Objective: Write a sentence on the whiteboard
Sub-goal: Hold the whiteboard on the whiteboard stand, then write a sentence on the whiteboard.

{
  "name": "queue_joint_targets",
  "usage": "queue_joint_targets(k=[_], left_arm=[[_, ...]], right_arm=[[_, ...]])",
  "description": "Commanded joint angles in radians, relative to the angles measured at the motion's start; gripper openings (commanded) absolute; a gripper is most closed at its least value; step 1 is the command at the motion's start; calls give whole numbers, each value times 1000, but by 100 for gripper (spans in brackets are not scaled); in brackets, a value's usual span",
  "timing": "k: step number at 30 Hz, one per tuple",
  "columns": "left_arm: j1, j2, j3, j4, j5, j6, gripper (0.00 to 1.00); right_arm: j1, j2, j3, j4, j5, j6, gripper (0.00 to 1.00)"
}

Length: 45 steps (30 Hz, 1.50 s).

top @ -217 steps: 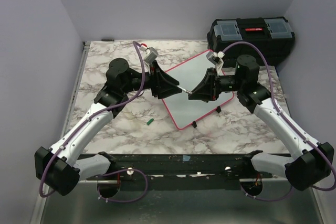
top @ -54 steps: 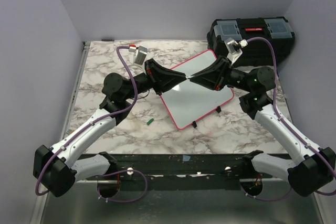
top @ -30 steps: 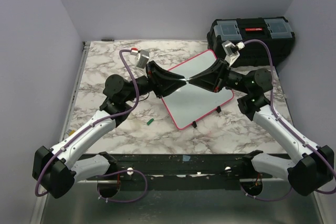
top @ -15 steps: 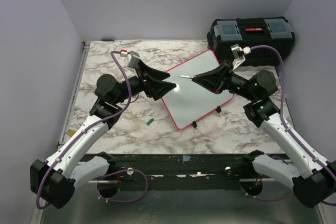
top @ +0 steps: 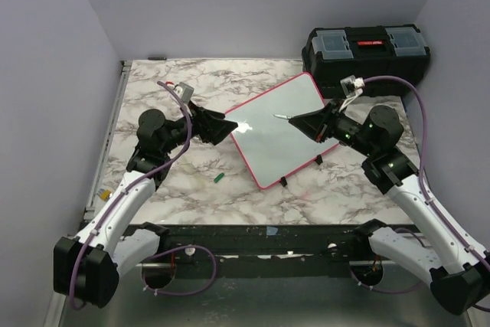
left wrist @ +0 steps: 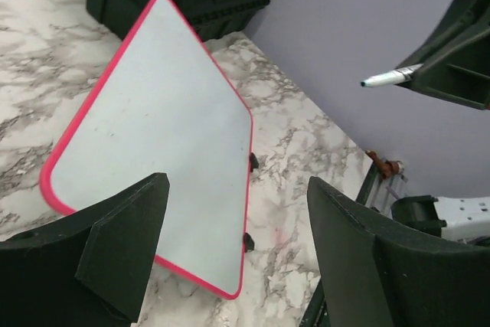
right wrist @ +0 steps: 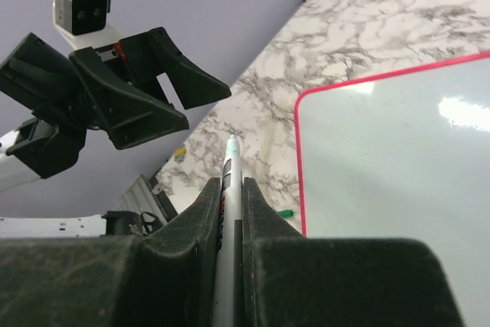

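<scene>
The whiteboard (top: pixel 279 132), white with a pink-red frame, lies at an angle on the marble table, and its surface shows no writing. My right gripper (top: pixel 297 121) is shut on a slim white marker (right wrist: pixel 230 178), held above the board's far half with the tip (top: pixel 279 116) pointing left. The wrist view shows the marker clamped between both fingers. My left gripper (top: pixel 227 128) stands open and empty just left of the board's left corner. In the left wrist view the whiteboard (left wrist: pixel 153 135) lies beyond the spread fingers (left wrist: pixel 122 243), and the marker tip (left wrist: pixel 387 79) shows at upper right.
A black toolbox (top: pixel 366 47) sits at the back right, on the table. A small green cap (top: pixel 220 178) lies on the marble (top: pixel 191 181) near the board's near-left edge. Black clips (top: pixel 283 182) stick out from the board's near edge.
My left gripper let go of the marker, opened wide and drew back to the left. The right arm pulled slightly right, keeping the marker.
</scene>
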Motion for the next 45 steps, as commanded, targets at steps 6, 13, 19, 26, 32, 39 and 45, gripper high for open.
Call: queue_joint_targets(k=[6,13,19,26,32,39,45], left_arm=[[44,107,-75,59,-115,59,75],[76,256,-34,132,-52,84,77],[107,423,10,243,50,46,76],[111,609,44,412,164,-56,67],[111,662,45,478,202,-94,55],[111,649,57,434,243,-53,14],[110,618,68,373,241,2,0]], right_arm=[[8,-29,4,-209,128,-127,1],[7,-21,17,-293,206,-190,1],[9,0,18,-308,220,-222,1],[27,68,13,-281,212,-235,1],[46,118,20,-258,207,-241,1],[81,171,19,-189,157,-258,1],[170,255,62,-121,235,-290,1]])
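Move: The whiteboard's far-left corner, where the left fingers will shut, lies about 9 cm ahead of the left hand, 1 cm right and 13 cm below; the board's middle is roughly 6 cm ahead, 18 cm right and 18 cm below. The green cap lies about 11 cm back and 3 cm left of the left hand, some 28 cm down. From the right hand, the board's middle is about 4 cm ahead, 3 cm left and 21 cm below. Bring the open left gripper down about 14 cm and forward 9 cm to the whiteboard's far-left corner, tipping the fingers some 15 degrees lower, then close them to pinch the edge. Meanwhile lower the right hand, still gripping the marker, about 11 cm towards the board's face, angling the marker downward; let it drift right, then back left. ##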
